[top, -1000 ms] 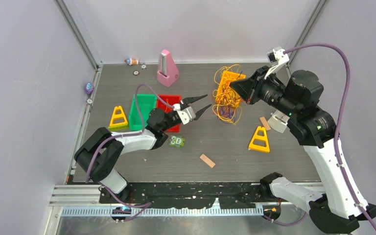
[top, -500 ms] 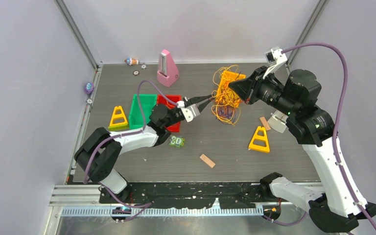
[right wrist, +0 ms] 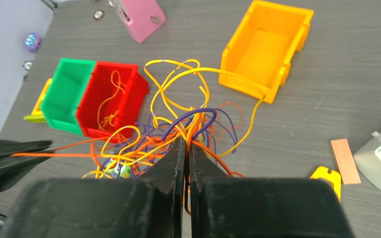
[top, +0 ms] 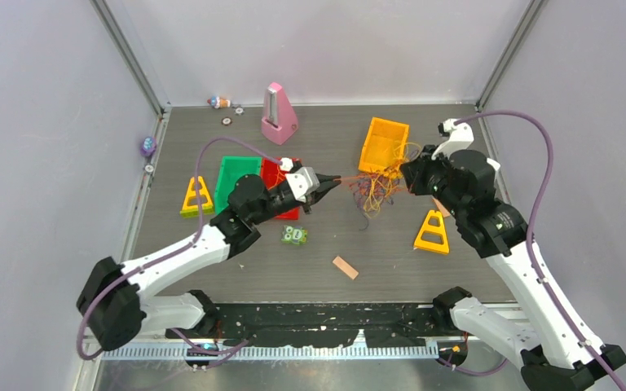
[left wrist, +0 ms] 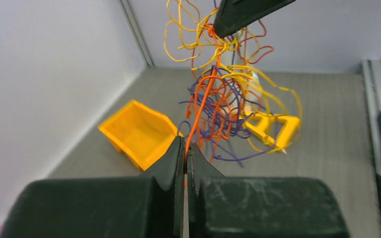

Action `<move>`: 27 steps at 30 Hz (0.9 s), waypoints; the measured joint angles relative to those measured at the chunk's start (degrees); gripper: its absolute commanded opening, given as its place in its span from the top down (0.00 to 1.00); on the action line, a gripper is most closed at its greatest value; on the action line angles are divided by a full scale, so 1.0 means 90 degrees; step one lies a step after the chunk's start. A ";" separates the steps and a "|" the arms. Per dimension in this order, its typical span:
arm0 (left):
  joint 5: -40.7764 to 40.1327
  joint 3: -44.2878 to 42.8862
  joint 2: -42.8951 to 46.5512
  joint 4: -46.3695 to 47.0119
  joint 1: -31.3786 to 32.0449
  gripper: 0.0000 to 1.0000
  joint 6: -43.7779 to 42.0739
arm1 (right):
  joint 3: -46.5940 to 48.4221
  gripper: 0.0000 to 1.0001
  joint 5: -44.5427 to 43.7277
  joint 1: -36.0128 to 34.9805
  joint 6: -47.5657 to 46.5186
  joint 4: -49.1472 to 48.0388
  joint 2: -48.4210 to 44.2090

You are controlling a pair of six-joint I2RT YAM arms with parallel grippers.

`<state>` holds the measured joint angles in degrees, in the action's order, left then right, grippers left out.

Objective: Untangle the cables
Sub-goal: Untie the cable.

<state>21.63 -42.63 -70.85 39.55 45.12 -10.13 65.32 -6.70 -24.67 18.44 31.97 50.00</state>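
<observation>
The cables (top: 375, 183) are a loose bunch of orange, yellow and purple strands hanging well above the table between my two grippers. My left gripper (top: 336, 180) is shut on a single orange strand (left wrist: 201, 106) that runs taut from its tips (left wrist: 185, 144) up into the bunch (left wrist: 223, 94). My right gripper (top: 407, 171) is shut on the bunch's top, with several strands pinched between its fingers (right wrist: 186, 140). The strands (right wrist: 178, 124) fan out below the right gripper. One orange strand stretches left to the left gripper (right wrist: 15, 156).
An orange bin (top: 385, 142) lies just behind the bunch. Green (top: 236, 181) and red (top: 281, 175) bins sit to the left; the red one holds a yellow strand (right wrist: 111, 99). Also around: a pink wedge (top: 278, 114), yellow triangles (top: 433, 233) (top: 197, 196), a small green toy (top: 295, 235), a wooden block (top: 345, 267).
My left gripper has closed on an orange strand at the bunch's left edge. The right gripper has dropped lower and moved toward the front with the bunch, off the orange bin.
</observation>
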 measured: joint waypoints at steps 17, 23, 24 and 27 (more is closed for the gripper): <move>-0.1513 -0.1506 0.2980 -0.7414 -0.0639 1.00 0.1554 | -0.2324 0.13 -0.2154 0.0916 0.1467 -0.0175 -0.0061; -0.1013 -0.1396 0.3300 -0.7691 -0.0646 1.00 0.1909 | -0.2878 0.05 -0.0398 0.0974 0.0889 -0.0753 0.0046; -0.0986 -0.1336 0.3291 -0.7762 -0.0646 1.00 0.1957 | -0.2919 0.05 0.0019 0.0959 0.0758 -0.0874 0.0129; -0.1027 -0.1188 0.3271 -0.7985 -0.0646 1.00 0.2091 | -0.2948 0.05 0.1039 0.0646 0.0401 -0.1180 0.0529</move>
<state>12.38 -53.32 -41.41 -32.32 39.31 8.69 38.79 2.66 -18.85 22.04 21.34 54.76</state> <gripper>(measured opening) 0.004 0.954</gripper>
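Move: My left fingers hold an orange strand, and the cable tangle hangs about 8 cm to their right, 2 cm back and 3 cm lower. From that hand, the green owl toy is some 11 cm left, 3 cm back, and the red box 15 cm left, 11 cm ahead, both nearly 30 cm below. My right hand grips the tangle, whose middle is 5 cm left, 1 cm ahead, 5 cm below; a yellow triangle is 12 cm to its right, level, 30 cm down. I swing my left hand about 14 cm left and 8 cm back, towards the owl toy, keeping the orange strand pinched while its fingers tip down some 30 degrees. Meanwhile my right hand sinks about 19 cm, opens wide on the way down and lets go of the tangle, swerving right and then back left as it tips downward. ##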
